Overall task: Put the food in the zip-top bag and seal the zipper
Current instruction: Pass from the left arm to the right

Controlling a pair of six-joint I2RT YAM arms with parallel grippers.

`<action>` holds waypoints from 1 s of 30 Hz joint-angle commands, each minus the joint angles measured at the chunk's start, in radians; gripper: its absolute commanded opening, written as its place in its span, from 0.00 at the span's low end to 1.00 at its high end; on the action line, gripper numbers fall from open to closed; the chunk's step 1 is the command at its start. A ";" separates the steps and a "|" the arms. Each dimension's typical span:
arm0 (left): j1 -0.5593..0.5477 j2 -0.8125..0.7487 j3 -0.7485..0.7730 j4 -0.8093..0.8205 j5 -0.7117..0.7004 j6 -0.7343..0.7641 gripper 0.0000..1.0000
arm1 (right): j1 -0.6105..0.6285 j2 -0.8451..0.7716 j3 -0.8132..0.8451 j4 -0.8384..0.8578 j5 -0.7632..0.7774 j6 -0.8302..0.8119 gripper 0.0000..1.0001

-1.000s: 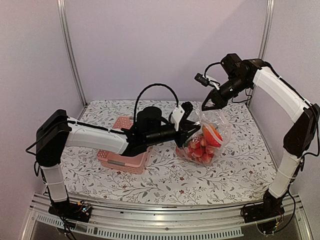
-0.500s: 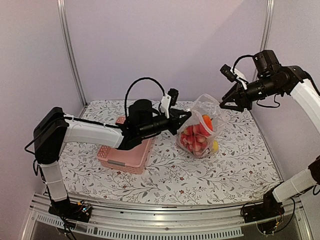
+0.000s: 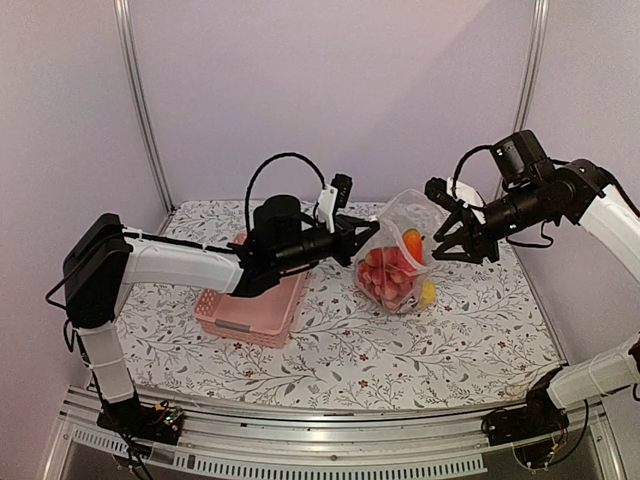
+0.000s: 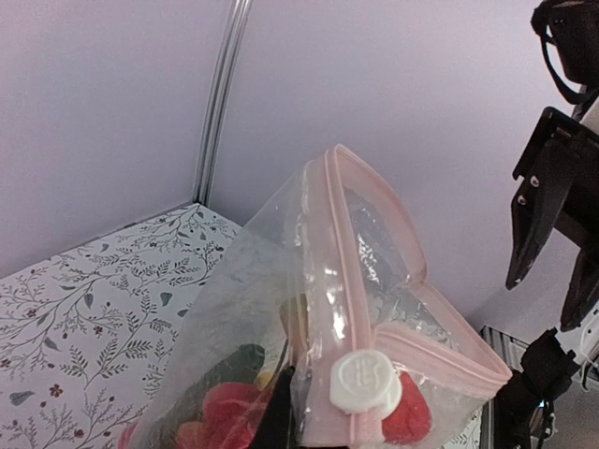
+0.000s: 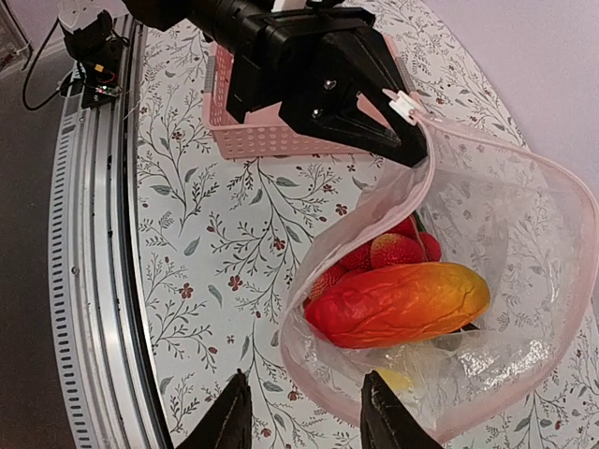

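Note:
The clear zip-top bag [image 3: 398, 262] stands on the table, mouth up and open. My left gripper [image 3: 371, 231] is shut on its left top corner, beside the white slider [image 4: 363, 382]. The pink zipper [image 4: 351, 234] runs unsealed around the gaping mouth [image 5: 367, 213]. The food lies inside: red berries [image 5: 386, 251], a big orange-red piece [image 5: 398, 304] and a yellow piece [image 3: 428, 292]. My right gripper [image 3: 456, 238] hangs open close to the bag's right side, holding nothing. In the right wrist view its fingertips [image 5: 230, 423] straddle the bag's near rim from above.
The pink lattice basket [image 3: 253, 304] sits under my left arm, left of the bag. The flowered table [image 3: 470, 330] ends at a metal rail [image 5: 98, 281] along the near edge. Upright frame posts [image 3: 138, 100] and purple walls close in the back.
My right gripper left the bag's top, swung out to the right while opening, then came back down beside the bag. The left gripper closed on the bag's corner and drew it slightly left.

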 commanded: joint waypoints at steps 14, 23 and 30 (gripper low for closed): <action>0.027 -0.061 -0.009 -0.027 0.052 -0.006 0.00 | 0.139 0.136 -0.045 0.077 0.266 -0.030 0.34; 0.052 -0.128 -0.006 -0.136 0.125 0.045 0.00 | 0.138 0.118 0.090 0.055 0.378 -0.048 0.00; 0.054 -0.147 0.084 -0.303 0.176 0.088 0.00 | 0.121 0.120 0.090 0.032 0.468 -0.143 0.02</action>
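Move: About 3 cm ahead, 2 cm to the left and 6 cm below the open right fingers is the right end of the bag's zipper rim. The white slider, by the rim end the left fingers already hold, is some 9 cm ahead, 13 cm left and 3 cm lower; the mango in the mouth is 7 cm ahead, 5 cm left and 11 cm below. For the left hand, the free rim end is 12 cm to its right, 6 cm back and 3 cm lower. Dipping about 6 cm, first leftward and then forward towards the free end of the zipper rim, the right hand tips its fingers more steeply down, closes and pinches the rim, then rises some 5 cm with it while easing forward. The left hand keeps its pinch beside the slider and only late lifts 2.5 cm, drawing slightly left. ##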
